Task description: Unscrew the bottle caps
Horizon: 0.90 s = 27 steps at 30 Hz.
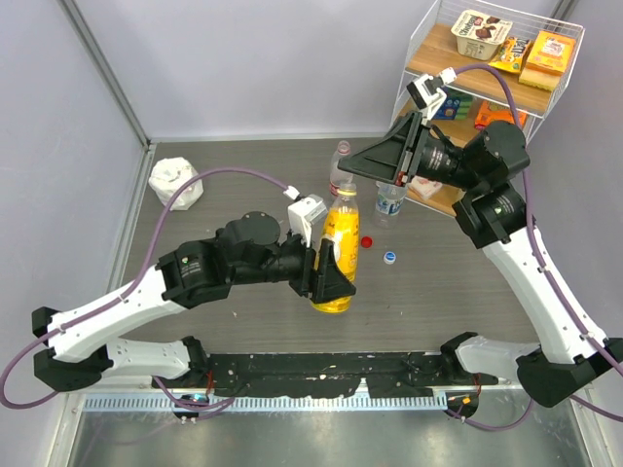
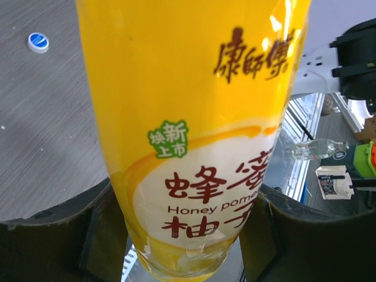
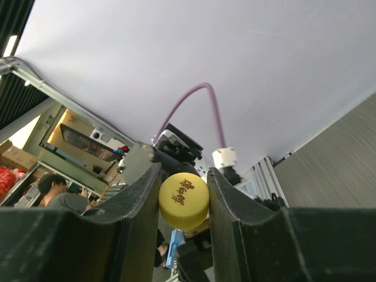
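Observation:
My left gripper [image 1: 329,265] [image 2: 185,238] is shut on the lower body of the yellow bottle [image 1: 337,255] [image 2: 194,117], which is held upright above the table's middle. From the right, my right gripper [image 1: 348,173] [image 3: 184,197] reaches over the bottle's top and is shut on the yellow cap [image 3: 184,201]. That cap is off the neck. The red cap [image 1: 367,242] and the blue-white cap [image 1: 389,258] [image 2: 38,42] lie loose on the table right of the bottle. The tall clear bottle [image 1: 340,161] and the small clear bottle [image 1: 390,200] stand behind.
A wire shelf [image 1: 569,68] with snack boxes stands at the back right, close behind my right arm. A crumpled white object [image 1: 175,182] lies at the back left. A metal rail [image 1: 292,401] runs along the table's near edge.

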{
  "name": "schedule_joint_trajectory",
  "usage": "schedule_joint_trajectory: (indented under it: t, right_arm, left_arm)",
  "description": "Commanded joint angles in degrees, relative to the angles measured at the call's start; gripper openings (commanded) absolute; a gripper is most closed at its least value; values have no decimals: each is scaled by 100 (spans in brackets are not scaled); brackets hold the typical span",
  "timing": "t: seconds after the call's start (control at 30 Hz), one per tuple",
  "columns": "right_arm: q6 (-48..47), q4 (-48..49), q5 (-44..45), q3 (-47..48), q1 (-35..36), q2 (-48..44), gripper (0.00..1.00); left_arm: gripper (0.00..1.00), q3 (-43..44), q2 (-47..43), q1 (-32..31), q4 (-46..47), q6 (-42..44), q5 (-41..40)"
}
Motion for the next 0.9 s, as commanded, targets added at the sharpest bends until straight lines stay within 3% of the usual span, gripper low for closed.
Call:
schedule_joint_trajectory:
  t: [0.0, 0.13, 0.3, 0.53, 0.7, 0.87]
  right_arm:
    - [414, 956, -195, 97, -64, -187, 2]
    - [301, 692, 42, 158, -152, -117, 2]
    - [-524, -851, 464, 535, -205, 68, 2]
    - [-1544, -2567, 1545, 651, -231, 156, 2]
    - [-1870, -3394, 1757, -42, -240, 182, 2]
    - [-2230, -3781, 1617, -1115, -222, 322, 2]
  left_arm:
    - [0, -92, -51, 7, -41, -153, 110]
    - [0, -101, -59, 7, -85, -136, 58]
    - [0, -153, -138, 7, -216, -127, -206]
    - [0, -478, -560, 7, -638, -399, -1409]
    - [0, -794, -876, 7, -1016, -601, -2051]
    - [0, -1128, -965, -1, -1061, -663, -2149]
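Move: The yellow cap, already off its bottle, is still in the right fingers. The red cap, beside which it seems bound, lies on the table about 13 cm ahead of that hand, 5 cm to its right and some 50 cm below; the blue cap is 4 cm nearer and 5 cm farther right than the red one. The clear bottle stands about 19 cm ahead and 10 cm right of the hand. From the left hand, holding the yellow bottle, the red cap lies 24 cm ahead, 6 cm right, 35 cm down. The yellow cap stays pinched in the right fingers and, after a slight lift, is carried down about 15 cm net and some 6 cm forward towards the loose caps, the fingers tipping downward and swinging forward, clockwise. The left hand keeps its grip on the yellow bottle, sinks a little, then takes it left and down, away from the right hand, turning counter-clockwise. ##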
